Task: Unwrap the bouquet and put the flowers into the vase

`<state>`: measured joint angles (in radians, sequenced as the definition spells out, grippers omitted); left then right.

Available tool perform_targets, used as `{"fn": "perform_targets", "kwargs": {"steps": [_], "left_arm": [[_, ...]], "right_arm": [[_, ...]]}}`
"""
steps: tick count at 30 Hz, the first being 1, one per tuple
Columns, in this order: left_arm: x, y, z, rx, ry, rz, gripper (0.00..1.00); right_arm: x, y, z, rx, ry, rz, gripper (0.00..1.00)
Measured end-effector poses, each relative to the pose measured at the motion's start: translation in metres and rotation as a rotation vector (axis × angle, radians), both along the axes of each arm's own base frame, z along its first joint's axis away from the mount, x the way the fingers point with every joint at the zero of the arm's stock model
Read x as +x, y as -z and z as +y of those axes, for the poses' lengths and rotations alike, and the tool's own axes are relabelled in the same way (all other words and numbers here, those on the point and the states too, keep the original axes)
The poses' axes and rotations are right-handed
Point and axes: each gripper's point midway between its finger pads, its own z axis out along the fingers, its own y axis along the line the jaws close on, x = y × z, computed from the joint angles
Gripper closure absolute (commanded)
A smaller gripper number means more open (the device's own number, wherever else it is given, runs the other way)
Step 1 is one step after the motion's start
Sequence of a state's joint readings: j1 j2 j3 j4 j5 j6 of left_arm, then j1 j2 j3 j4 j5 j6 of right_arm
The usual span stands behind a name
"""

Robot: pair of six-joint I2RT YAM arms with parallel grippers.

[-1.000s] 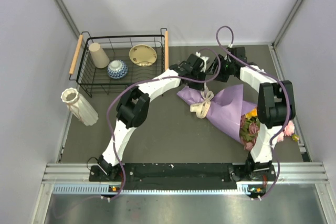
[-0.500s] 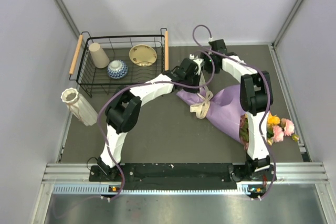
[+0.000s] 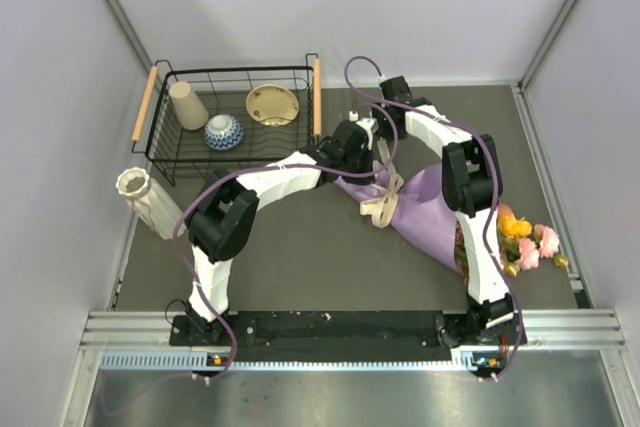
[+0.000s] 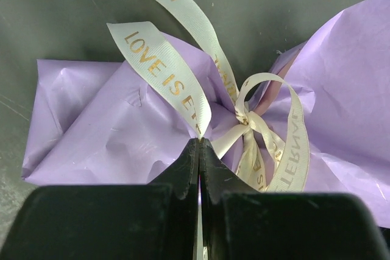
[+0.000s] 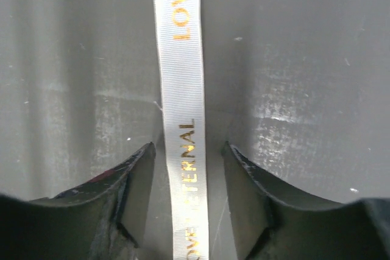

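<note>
The bouquet (image 3: 432, 209) lies on the dark table, its lilac paper cone pointing up-left, with a cream ribbon (image 3: 383, 201) tied at the neck. The flowers (image 3: 525, 245), pink and yellow-orange, poke out at its lower right end. In the left wrist view my left gripper (image 4: 200, 141) is shut on one ribbon tail (image 4: 164, 68) printed in gold, just above the crumpled paper (image 4: 103, 132). My right gripper (image 5: 187, 145) stands open over the table, with another ribbon tail (image 5: 181, 83) lying flat between its fingers, untouched. The vase (image 3: 148, 203) stands upright at the far left.
A black wire basket (image 3: 160, 160) with wooden handles stands at the back left. It holds a beige cup (image 3: 187, 104), a blue-and-white bowl (image 3: 223, 131) and a cream dish (image 3: 272, 104). Walls close in on the left, the back and the right.
Both arms have swung left. The right arm still covers part of the flowers. My left jaws have shut on a ribbon tail.
</note>
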<state>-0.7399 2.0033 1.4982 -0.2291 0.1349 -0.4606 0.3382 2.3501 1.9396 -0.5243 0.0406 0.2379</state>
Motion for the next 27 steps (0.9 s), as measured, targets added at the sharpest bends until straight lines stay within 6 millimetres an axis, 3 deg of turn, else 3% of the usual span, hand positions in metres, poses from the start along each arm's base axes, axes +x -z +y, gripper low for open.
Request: {"fn": "perform_targets", "kwargs": {"steps": [9,16,20,27], "left_arm": [[-0.002,-0.01,0.001,-0.053,-0.024,-0.019,1.0],[-0.005,-0.013,-0.003,-0.092,-0.01,-0.022,1.0],[-0.007,-0.025,-0.01,-0.138,0.018,-0.042,1.0],[-0.014,-0.059,-0.011,-0.215,0.058,-0.114,1.0]], "right_arm": [[0.002,0.002,-0.016,-0.078,0.043,-0.011,1.0],[0.004,-0.003,-0.039,-0.171,0.101,-0.019,1.0],[0.004,-0.012,-0.057,-0.182,0.151,-0.027,1.0],[-0.005,-0.065,-0.088,-0.117,0.249,-0.124,1.0]]}}
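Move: The ribbon's far tail lies between my open right fingers, about 1 cm below them. From that hand the knot is some 15 cm back and 3 cm right, and the flared purple wrap about 19 cm back and 12 cm right. My left hand already pinches another ribbon end; from it the knot is some 2 cm back, 4 cm right and 5 cm below, with the wrap's tail about 4 cm left and 1 cm ahead, 6 cm down. I shut my right fingers on the flat ribbon tail and carry it right about 9 cm, low at first, then rising some 6 cm as the wrist turns a little clockwise. My left hand keeps its pinch on the other ribbon end; after creeping up slowly, it lifts more quickly to about 6 cm above its start, its left side dipping slightly. ##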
